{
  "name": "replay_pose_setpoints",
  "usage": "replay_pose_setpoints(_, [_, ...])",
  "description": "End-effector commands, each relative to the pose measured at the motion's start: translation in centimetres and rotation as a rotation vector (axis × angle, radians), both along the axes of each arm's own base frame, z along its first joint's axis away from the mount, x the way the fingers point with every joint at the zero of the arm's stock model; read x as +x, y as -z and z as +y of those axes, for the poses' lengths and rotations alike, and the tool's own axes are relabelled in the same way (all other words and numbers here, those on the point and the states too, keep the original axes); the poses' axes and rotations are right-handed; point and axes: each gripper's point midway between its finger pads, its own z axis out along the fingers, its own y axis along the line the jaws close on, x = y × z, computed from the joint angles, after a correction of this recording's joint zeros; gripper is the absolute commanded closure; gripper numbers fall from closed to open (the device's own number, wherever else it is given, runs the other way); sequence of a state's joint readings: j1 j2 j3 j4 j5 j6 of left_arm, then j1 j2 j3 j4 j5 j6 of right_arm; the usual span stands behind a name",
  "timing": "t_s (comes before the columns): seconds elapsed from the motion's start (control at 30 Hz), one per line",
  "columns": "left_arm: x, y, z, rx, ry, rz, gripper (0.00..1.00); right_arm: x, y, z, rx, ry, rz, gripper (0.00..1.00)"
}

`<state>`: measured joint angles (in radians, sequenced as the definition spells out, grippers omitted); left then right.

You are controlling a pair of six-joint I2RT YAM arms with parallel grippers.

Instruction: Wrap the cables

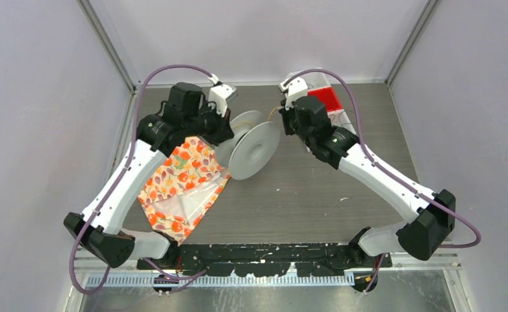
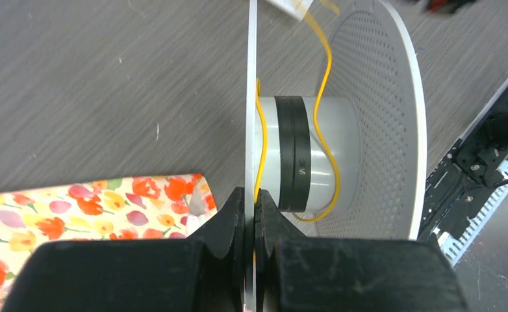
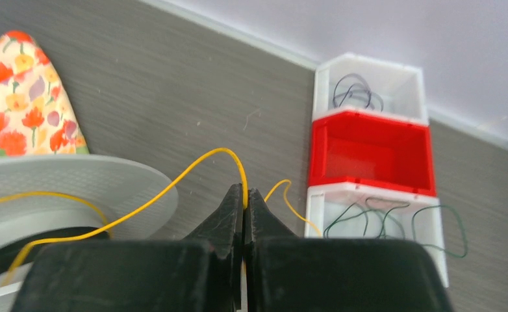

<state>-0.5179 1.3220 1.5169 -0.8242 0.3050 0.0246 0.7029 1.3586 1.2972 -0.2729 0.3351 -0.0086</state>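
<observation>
A grey plastic spool (image 1: 254,151) hangs in the air above mid-table. My left gripper (image 2: 251,203) is shut on the rim of its near flange (image 2: 251,117). A thin yellow cable (image 2: 327,140) loops loosely round the spool's core (image 2: 332,153), beside a black band (image 2: 293,153). My right gripper (image 3: 245,197) is shut on the same yellow cable (image 3: 173,181), which arcs from the spool (image 3: 76,179) up to the fingertips and trails on to the near white bin (image 3: 376,227). Dark greenish cables (image 3: 394,218) lie in that bin, dark ones (image 3: 355,91) in the far white bin.
A flowered cloth pouch (image 1: 183,185) lies left of the spool under my left arm. A row of white, red (image 3: 368,153) and white bins (image 1: 326,101) stands at the back right, behind my right gripper (image 1: 290,114).
</observation>
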Motion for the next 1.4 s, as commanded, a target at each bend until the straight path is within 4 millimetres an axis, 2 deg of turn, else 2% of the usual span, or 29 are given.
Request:
replay_pose_setpoints(0.0, [-1.8,-7.1,-0.6,-0.109,0.102,-0.163,1.0,-0.3,3.1,1.6,0.071,-0.035,0.092,0.89])
replay_pose_setpoints(0.13, [-1.9,-9.5,0.0,-0.129,0.067,-0.205,1.0,-0.7,5.8,1.4,0.1,-0.013,0.148,0.65])
replay_pose_setpoints(0.23, [-1.8,-11.4,0.7,-0.15,0.017,-0.238,1.0,-1.2,7.1,0.9,0.144,-0.006,0.178,0.54])
replay_pose_setpoints(0.37, [-1.5,-13.4,1.5,-0.187,-0.055,-0.231,1.0,-1.9,7.5,0.7,0.243,-0.032,0.201,0.44])
replay_pose_setpoints(0.5, [-1.3,-15.0,1.9,-0.218,-0.11,-0.231,1.0,-3.6,7.1,1.0,0.33,-0.101,0.191,0.34])
replay_pose_setpoints(0.6, [-1.2,-16.4,2.3,-0.244,-0.149,-0.24,1.0,-5.1,7.6,1.4,0.387,-0.141,0.218,0.32])
replay_pose_setpoints(0.77, [-1.3,-19.1,2.9,-0.304,-0.203,-0.272,1.0,-5.9,8.1,0.9,0.504,-0.117,0.192,0.3])
replay_pose_setpoints(0.97, [-1.3,-22.3,3.2,-0.399,-0.247,-0.329,1.0,-6.8,7.3,1.5,0.671,-0.168,0.127,0.28])
replay_pose_setpoints(1.23, [-0.8,-24.3,3.2,-0.455,-0.275,-0.351,1.0,-6.7,6.7,2.5,0.726,-0.193,0.087,0.28])
replay_pose_setpoints(1.37, [-0.2,-25.2,3.7,-0.492,-0.33,-0.368,1.0,-6.5,6.7,4.2,0.774,-0.197,0.074,0.27])
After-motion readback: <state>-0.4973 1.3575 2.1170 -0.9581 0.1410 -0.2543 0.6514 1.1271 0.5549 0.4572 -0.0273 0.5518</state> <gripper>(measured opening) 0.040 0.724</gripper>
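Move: The left hand still pinches the spool by its near flange. The spool's middle is about 7 cm to this hand's right, roughly level fore and aft, and some 5 cm below. The flowered cloth lies about 17 cm to its left, straight to the side, some 30 cm down. The right hand has the yellow cable between its fingertips. The spool's middle is about 10 cm left of the right hand, 7 cm back and 5 cm lower, and the red bin about 20 cm ahead, 12 cm right, 27 cm down. Straight up by about 20 cm goes the left hand, keeping its pinch on the spool's flange while it tips its fingers upward and turns counter-clockwise some 15 degrees. Meanwhile the right hand opens wide and lets go of the yellow cable, sinking about 12 cm away from the spool, then draws back some 7 cm and rises slightly, rolling its left side up. ##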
